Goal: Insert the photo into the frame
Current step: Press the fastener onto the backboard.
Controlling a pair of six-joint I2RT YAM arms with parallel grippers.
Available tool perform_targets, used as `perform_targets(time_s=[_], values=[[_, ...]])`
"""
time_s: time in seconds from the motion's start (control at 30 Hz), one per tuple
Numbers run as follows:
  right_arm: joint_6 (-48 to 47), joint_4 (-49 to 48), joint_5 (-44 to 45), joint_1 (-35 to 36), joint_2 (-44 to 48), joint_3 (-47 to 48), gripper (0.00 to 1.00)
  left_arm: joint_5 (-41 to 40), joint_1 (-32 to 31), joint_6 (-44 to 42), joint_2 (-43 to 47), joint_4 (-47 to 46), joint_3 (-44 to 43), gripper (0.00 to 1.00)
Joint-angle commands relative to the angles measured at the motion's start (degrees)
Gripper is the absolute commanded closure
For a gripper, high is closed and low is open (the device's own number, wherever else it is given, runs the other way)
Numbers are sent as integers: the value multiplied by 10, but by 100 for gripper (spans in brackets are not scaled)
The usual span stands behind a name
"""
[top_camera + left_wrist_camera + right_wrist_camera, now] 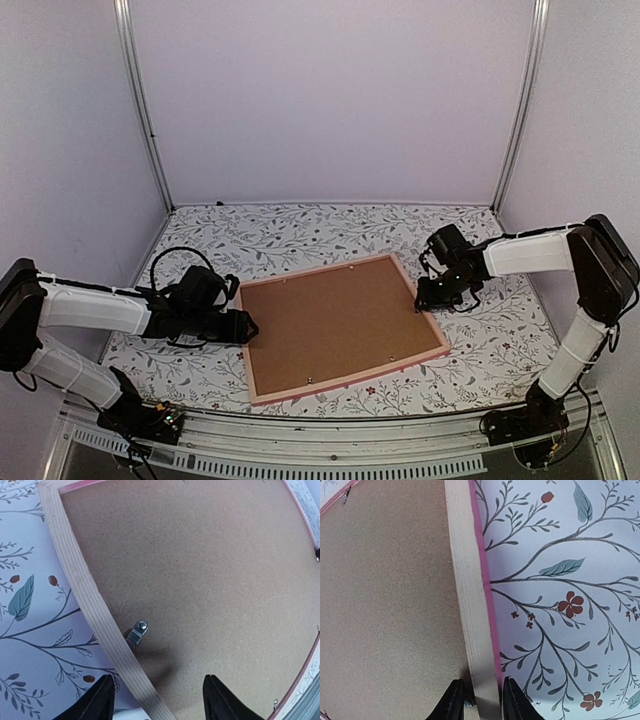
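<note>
The frame (346,384) lies face down in the middle of the table, its thin pink border around a plain brown backing board (335,322). The photo is hidden or out of view. My left gripper (245,326) is open at the frame's left side. In the left wrist view its fingers (97,702) straddle the pale wooden rail (85,590) without touching it, just below a small metal tab (137,631). My right gripper (425,298) is at the frame's right side. In the right wrist view the right gripper (479,700) is shut on the rail (467,580), one finger on each face.
A floral-patterned cloth (300,235) covers the table. Metal posts (145,110) and pale walls close it in on three sides. A slotted metal rail (330,455) runs along the near edge, by the arm bases.
</note>
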State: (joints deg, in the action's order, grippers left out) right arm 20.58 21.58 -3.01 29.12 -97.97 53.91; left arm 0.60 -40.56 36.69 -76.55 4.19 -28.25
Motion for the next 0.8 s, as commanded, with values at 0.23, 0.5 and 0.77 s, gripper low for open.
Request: perform_targets(time_s=[0.23, 0.5, 0.77], values=[[-13, 12, -31, -12, 24, -6, 56, -12, -7, -3, -2, 8, -10, 35], [-12, 20, -23, -12, 42, 4, 48, -47, -7, -10, 21, 39, -23, 14], [-11, 20, -19, -12, 60, -21, 51, 1, -6, -24, 79, 24, -17, 0]])
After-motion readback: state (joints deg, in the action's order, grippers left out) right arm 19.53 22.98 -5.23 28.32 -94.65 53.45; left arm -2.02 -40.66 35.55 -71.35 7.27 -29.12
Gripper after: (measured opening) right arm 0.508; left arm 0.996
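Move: The right fingers stand astride the frame's right rail, its fastener about 1 cm to their left, level fore and aft and 1 cm lower. The far-side fastener lies some 12 cm ahead and 12 cm left of that hand, and the right-hand one of the near side about 13 cm back and 5 cm left. The left hand is over the left rail, whose fastener is some 4 cm ahead, 1 cm right and 2 cm lower. The right hand's inner finger, close against the right-rail fastener, comes free as the fingers open from under a third to about half; the hand eases back slightly, then lifts about 1.5 cm off the rail. The left hand shifts about 1 cm left, spreading its fingers fully, then rises some 2.5 cm away from the left rail, tipping slightly upward and swinging partly back right. ##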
